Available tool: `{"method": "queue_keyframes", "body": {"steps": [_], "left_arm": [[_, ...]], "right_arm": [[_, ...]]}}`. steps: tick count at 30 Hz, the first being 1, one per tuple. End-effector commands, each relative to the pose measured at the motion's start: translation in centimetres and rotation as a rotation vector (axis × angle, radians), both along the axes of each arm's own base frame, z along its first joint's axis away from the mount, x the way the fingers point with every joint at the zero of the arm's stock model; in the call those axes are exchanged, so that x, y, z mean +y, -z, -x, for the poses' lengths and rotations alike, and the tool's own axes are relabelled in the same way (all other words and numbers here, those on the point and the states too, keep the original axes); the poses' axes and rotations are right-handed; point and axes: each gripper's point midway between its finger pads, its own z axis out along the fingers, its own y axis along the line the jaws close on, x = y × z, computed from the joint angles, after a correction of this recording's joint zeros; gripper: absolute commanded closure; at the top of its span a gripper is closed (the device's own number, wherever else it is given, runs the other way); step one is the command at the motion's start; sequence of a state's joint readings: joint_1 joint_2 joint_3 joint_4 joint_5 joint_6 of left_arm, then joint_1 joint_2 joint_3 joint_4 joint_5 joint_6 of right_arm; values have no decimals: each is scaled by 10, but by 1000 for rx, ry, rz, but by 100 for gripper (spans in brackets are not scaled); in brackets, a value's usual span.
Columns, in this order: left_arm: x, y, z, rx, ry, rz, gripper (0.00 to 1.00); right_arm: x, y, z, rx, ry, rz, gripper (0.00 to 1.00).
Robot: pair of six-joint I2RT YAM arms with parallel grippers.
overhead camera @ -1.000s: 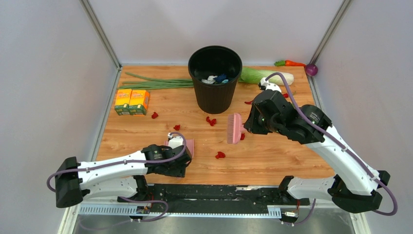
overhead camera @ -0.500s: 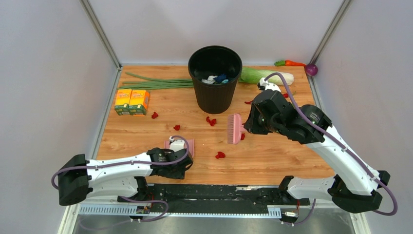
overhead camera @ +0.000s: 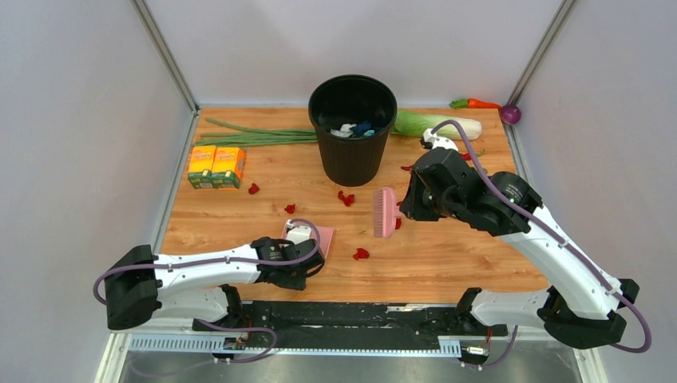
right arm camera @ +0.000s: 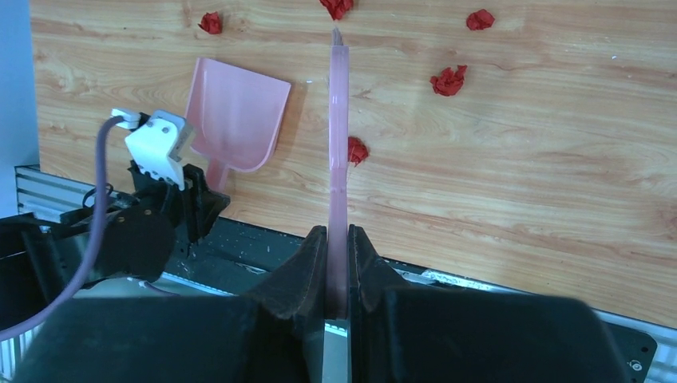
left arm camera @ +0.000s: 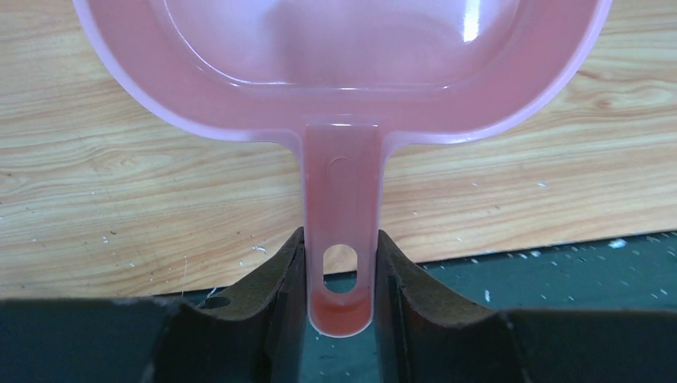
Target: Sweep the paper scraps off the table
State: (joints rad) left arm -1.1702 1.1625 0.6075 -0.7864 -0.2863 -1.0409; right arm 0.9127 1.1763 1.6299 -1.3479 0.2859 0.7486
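Several tiny red paper scraps lie on the wooden table (overhead camera: 447, 255): one (overhead camera: 361, 254) near the front, one (overhead camera: 290, 208), one (overhead camera: 253, 188) by the boxes, a pair (overhead camera: 346, 197) before the bin. My left gripper (overhead camera: 307, 254) is shut on the handle of the pink dustpan (overhead camera: 323, 239), which lies flat on the table; the handle shows between the fingers in the left wrist view (left arm camera: 342, 263). My right gripper (overhead camera: 409, 206) is shut on a pink brush (overhead camera: 385, 211), held above the table mid-right. The right wrist view shows the brush (right arm camera: 338, 136), dustpan (right arm camera: 235, 116) and scraps (right arm camera: 357, 150).
A black bin (overhead camera: 352, 128) with white and blue scraps stands at the back centre. Green onions (overhead camera: 255, 136) and two orange boxes (overhead camera: 215, 166) are at the left. A leek (overhead camera: 435, 124), a carrot (overhead camera: 481, 103) and a purple ball (overhead camera: 511, 114) are at the back right.
My left gripper has slid the dustpan rightwards along the table's front, towards the scrap near the front. The right arm with the brush has hardly moved.
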Motion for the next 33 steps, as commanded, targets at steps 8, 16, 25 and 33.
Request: {"method": "queue_keyframes", "body": {"steps": [8,16,25,33], "left_arm": [[12,-93,4,-5,228,-57,91],[28,-96,35,216,410,-202,100],[8,-121,35,221,524,-147,100],[0,-140,27,145,582,-112,100]], "right_arm": [[-3,28,12,57,-64,52,100],[1,46,9,101,-102,129,100],[25,14,-7,10,-132,34,100],[67,-58,-33,-127,-92,-229,100]]}}
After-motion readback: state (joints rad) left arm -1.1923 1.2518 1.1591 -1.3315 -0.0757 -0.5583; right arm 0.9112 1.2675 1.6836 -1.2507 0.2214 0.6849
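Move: The left gripper holds the dustpan handle low over the table; from it the near scrap lies about 9 cm ahead, 17 cm right, and the middle scrap some 25 cm ahead, 2 cm left. From the right gripper, high up with the brush, the near scrap is about 2 cm ahead, 8 cm left and 29 cm below; at that depth the right scrap is 13 cm ahead, 2 cm right, the dustpan 3 cm ahead, 21 cm left. Keep the left grip on the handle and lift the dustpan about 12 cm, drawing slightly back on the way, while turning it some 30 degrees clockwise so the pan swings towards the near scrap's side. With the right, hold the brush, dip it about 5 cm, then raise it again while carrying it left and a little forward over the table. ##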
